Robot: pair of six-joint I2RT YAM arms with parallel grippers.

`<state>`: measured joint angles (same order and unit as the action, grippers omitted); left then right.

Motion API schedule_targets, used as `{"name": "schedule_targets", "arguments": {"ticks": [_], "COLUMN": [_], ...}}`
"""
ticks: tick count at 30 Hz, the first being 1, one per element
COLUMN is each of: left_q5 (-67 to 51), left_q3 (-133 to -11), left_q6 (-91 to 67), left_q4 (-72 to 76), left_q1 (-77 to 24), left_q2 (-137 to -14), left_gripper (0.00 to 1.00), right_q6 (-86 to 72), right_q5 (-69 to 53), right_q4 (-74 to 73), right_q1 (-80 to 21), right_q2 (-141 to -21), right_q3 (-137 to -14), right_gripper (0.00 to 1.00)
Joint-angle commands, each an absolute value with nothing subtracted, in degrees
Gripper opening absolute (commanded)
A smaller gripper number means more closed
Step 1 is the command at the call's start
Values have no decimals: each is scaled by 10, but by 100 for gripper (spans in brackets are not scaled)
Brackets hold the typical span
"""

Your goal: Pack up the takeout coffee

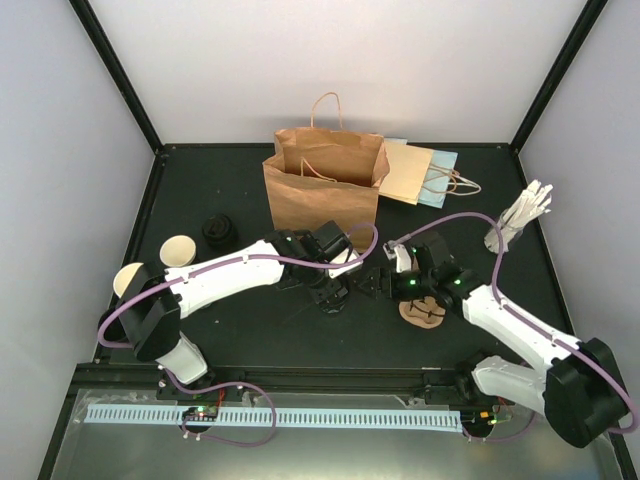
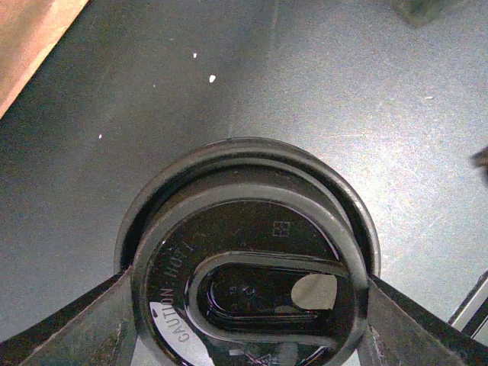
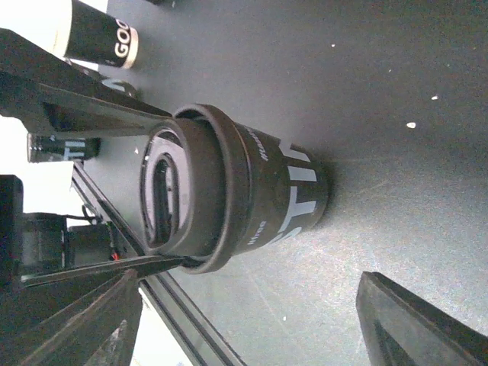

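Observation:
One takeout coffee cup [image 3: 293, 191] with a black sleeve stands on the dark table, capped by a black lid [image 2: 244, 259] marked CAUTION HOT. My left gripper [image 2: 248, 301] is shut on that lid, one finger on each side of its rim. In the top view the left gripper [image 1: 333, 292] covers the cup. My right gripper [image 3: 248, 313] stands open just beside the cup, with nothing between its fingers; from above the right gripper [image 1: 383, 281] is to the cup's right. Two more cups [image 1: 178, 250] [image 1: 130, 280] stand uncapped at the far left.
A brown paper bag [image 1: 320, 185] stands open behind the grippers, with a flat bag [image 1: 420, 175] lying to its right. Spare black lids [image 1: 218, 230] sit left of the bag. The pulp carrier [image 1: 425, 312] lies under the right arm. White cutlery [image 1: 520, 220] stands far right.

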<state>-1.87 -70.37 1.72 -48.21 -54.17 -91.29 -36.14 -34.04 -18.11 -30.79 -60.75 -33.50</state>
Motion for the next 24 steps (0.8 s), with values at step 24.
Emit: {"name": "schedule_targets", "arguments": {"ticks": [24], "left_q5": [13], "left_q3": [-704], "left_q6": [8], "left_q4": [-500], "left_q1": [-558], "left_q2": [-947], "left_gripper": [67], "right_q6": [-377], "right_q5": [-414], "right_q4": [-19], "right_q1": [-322], "right_q2": [-726], "right_q3": [-300], "right_gripper": [52]}}
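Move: The lidded coffee cup, held by its lid in the left gripper, lies about 7 cm to the right hand's left, almost level in reach, its middle some 5 cm lower; from the left hand point that middle is about 4 cm below, a centimetre ahead and a centimetre right. From the right hand, the paper bag stands roughly 18 cm ahead and 10 cm left at similar height, and the cup carrier lies some 12 cm right, about a centimetre ahead and 9 cm lower. No new touch can be made out: the right hand brings its fingertips close up beside the lid's edge, sinking about 3 cm and then pushing some 2 cm left towards the cup, its wrist tipping slightly. As it comes in, its fingers narrow from wide to about half open. The left hand stays put and keeps its grip on the lid. ##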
